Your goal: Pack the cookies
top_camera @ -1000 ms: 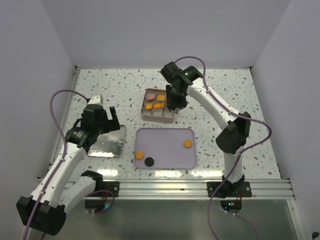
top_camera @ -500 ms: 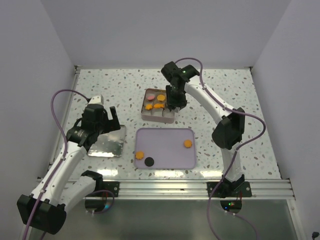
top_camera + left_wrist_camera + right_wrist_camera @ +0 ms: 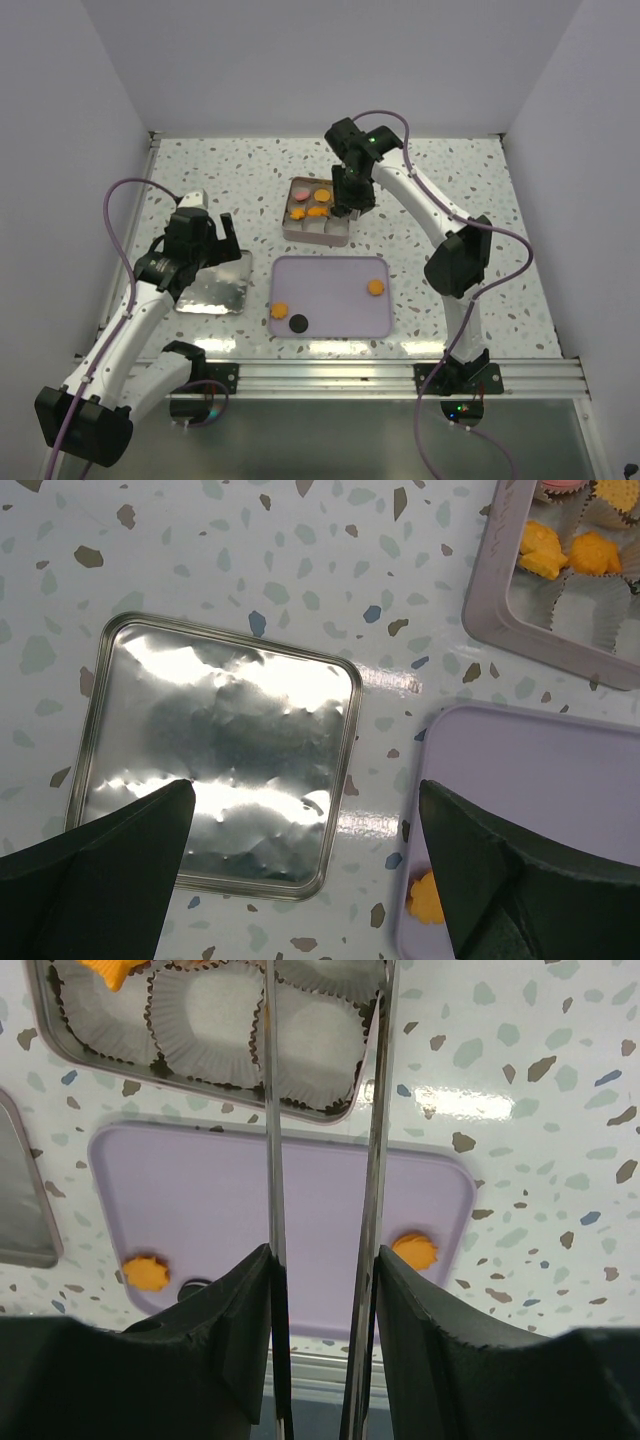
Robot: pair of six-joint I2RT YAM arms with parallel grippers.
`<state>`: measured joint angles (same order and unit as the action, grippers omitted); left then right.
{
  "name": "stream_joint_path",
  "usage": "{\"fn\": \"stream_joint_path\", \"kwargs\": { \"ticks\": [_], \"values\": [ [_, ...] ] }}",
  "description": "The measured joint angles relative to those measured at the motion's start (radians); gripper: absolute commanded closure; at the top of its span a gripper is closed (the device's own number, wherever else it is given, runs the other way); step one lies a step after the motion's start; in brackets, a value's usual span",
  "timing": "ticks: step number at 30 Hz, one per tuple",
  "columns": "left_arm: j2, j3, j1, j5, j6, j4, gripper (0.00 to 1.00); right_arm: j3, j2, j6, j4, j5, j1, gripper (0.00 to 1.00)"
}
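Observation:
Three cookies lie on the lavender tray (image 3: 330, 290): an orange cookie (image 3: 280, 310) and a black cookie (image 3: 297, 322) at its near left, another orange cookie (image 3: 375, 287) at the right. The tin (image 3: 345, 236) holds a pink cookie (image 3: 300, 197) and three orange ones in paper cups. My right gripper (image 3: 348, 198) hangs over the tin's right side. Its long metal blades (image 3: 271, 1110) stand apart with nothing between them, and their tips run out of the wrist view. My left gripper (image 3: 305, 790) is wide open above the lid's corner, holding nothing.
The shiny square lid (image 3: 213, 283) lies flat on the speckled table, left of the tray. Several white paper cups (image 3: 205, 1020) in the tin's near row are empty. A metal rail (image 3: 330, 378) runs along the near edge, and white walls enclose the table.
The right gripper has shifted slightly back over the tin's right side and its blades have spread a little. The left arm and the tray's cookies have not moved.

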<state>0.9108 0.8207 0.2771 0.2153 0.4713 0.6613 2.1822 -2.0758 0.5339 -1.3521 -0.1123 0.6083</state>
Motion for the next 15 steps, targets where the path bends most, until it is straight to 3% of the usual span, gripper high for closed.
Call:
{"fn": "stream_joint_path", "kwargs": {
  "ticks": [11,15],
  "values": [
    [0.0,0.0,0.0,-0.003,0.0,0.0,0.0,-0.023,0.093,0.015,0.002,-0.001,0.015,0.54],
    [0.0,0.0,0.0,-0.004,0.0,0.0,0.0,-0.038,0.172,0.036,0.005,-0.02,0.092,0.54]
  ]
}}
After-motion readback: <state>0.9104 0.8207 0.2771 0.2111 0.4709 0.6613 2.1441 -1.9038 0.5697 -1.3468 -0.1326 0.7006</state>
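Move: The right hand's half-open fingers are at the box's right middle cell, with the black cookie just set there about 2 cm under them. The round orange cookie on the tray's right side lies some 16 cm back and 7 cm right, 2 cm lower; the tray's left orange cookie is about 21 cm back and 13 cm left, the remaining black cookie 24 cm back and 9 cm left. From the left hand the round orange cookie lies roughly 30 cm right, 8 cm back, 9 cm below. The right hand, already parted from the black cookie, hangs almost still at first, then lifts ever faster out of the box's right middle cell, rising about 5 cm with the fingers kept half open. As it climbs it also draws back some 3 cm, over the box's empty near row towards the tray and its round orange cookie, edging about 1 cm left late on while the wrist tilts under 10 degrees, fingertips swinging slightly forward. ##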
